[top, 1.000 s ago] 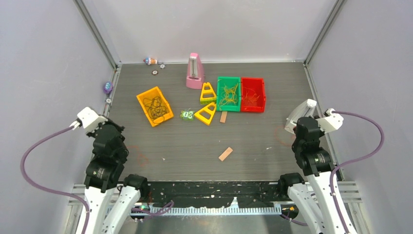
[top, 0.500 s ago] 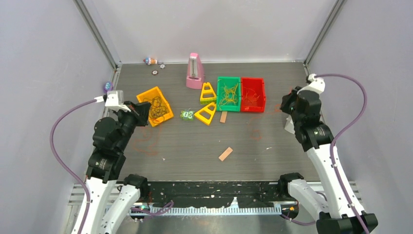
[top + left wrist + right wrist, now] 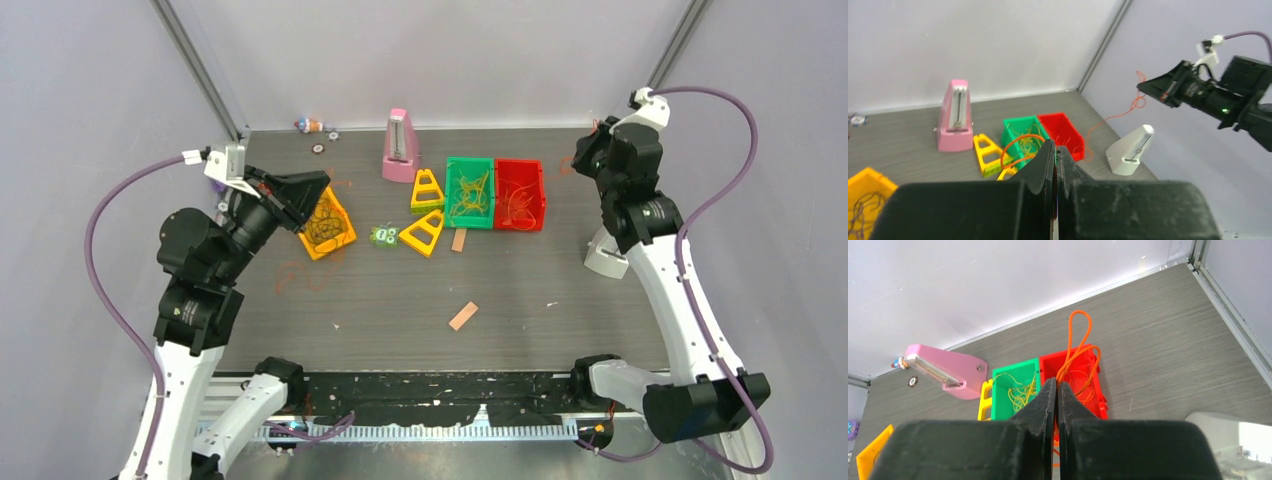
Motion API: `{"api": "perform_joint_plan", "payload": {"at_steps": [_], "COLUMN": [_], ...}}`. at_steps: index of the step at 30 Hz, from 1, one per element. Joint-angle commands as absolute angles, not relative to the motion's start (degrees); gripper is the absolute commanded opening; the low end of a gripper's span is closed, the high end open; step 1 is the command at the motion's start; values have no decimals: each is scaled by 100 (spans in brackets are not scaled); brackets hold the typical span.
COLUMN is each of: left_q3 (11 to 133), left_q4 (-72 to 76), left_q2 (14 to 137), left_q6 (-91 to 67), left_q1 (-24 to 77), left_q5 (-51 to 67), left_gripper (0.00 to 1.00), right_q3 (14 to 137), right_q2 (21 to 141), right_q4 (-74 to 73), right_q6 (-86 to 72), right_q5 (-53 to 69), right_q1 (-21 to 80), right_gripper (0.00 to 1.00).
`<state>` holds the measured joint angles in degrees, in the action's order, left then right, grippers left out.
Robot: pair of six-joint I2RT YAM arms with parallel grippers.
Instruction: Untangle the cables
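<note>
The cables are thin cords, sorted by colour into three bins: dark purple in the orange bin [image 3: 318,218], yellow in the green bin [image 3: 469,193], orange-red in the red bin [image 3: 520,195]. My left gripper [image 3: 318,185] [image 3: 1055,146] is raised over the orange bin and shut, with an orange cable loop [image 3: 1024,136] sticking out at its tip. The right gripper [image 3: 578,160] [image 3: 1057,382] is held high by the red bin, shut on an orange cable loop [image 3: 1079,313]. From it a strand [image 3: 1108,119] hangs towards the red bin.
A pink metronome [image 3: 400,146] stands at the back and a white one [image 3: 603,250] at the right. Two yellow triangles [image 3: 427,190] [image 3: 424,232], a small green toy [image 3: 384,235] and two wooden blocks [image 3: 463,316] [image 3: 459,240] lie mid-table. Small bits sit at the back left corner [image 3: 310,125].
Both arms have risen higher and reached forward and up, each carrying an orange cable off the table. Both grippers stayed shut.
</note>
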<state>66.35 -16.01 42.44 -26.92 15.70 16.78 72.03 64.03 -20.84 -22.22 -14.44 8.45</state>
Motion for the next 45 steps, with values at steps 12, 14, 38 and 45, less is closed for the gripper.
{"api": "perform_joint_plan", "payload": {"at_steps": [12, 14, 38, 45], "left_q3": [8383, 8470, 5615, 5461], "left_q4": [-1323, -1356, -1727, -2378], "left_q2": [5466, 5516, 4592, 4580], "left_q6": [-3289, -3281, -2514, -2610], "left_q1": [1847, 1854, 1854, 1855], "left_q5": [2048, 2032, 1256, 419], "left_gripper": [0, 0, 0, 0], "right_q3": [8035, 8019, 7294, 8191], "right_q2": [7749, 7923, 9656, 11020], "right_q4": [-1099, -1031, -822, -1635], "right_q6": [-2064, -2039, -1739, -1889], "right_q5": [-2000, -2065, -3386, -2500], "right_q1": [849, 847, 1633, 1643], "right_gripper": [5, 5, 5, 5]}}
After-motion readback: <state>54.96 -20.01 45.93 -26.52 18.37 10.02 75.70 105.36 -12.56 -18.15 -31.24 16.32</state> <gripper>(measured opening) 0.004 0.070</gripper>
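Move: The right hand, pinching an orange cable, has the red bin's middle about 15 cm ahead, 3 cm to its left and some 33 cm below. The green bin adjoins the red one, roughly 12 cm farther left and level with it; the white metronome stands about 17 cm to the hand's right and 1 cm back. From the left hand, also holding orange cable, the red bin is about 26 cm ahead, 35 cm right and 42 cm down; the yellow bin is 18 cm ahead, 15 cm left. Forward first and then mainly down, the right hand comes in over the red bin, sinking roughly 24 cm in all and tipping its fingers some 30 degrees downward, still pinching the orange cable above the bin. The left hand keeps its own cable pinched, rises about 6 cm, then sinks to some 12 cm below its starting height, its fingers dipping too. ##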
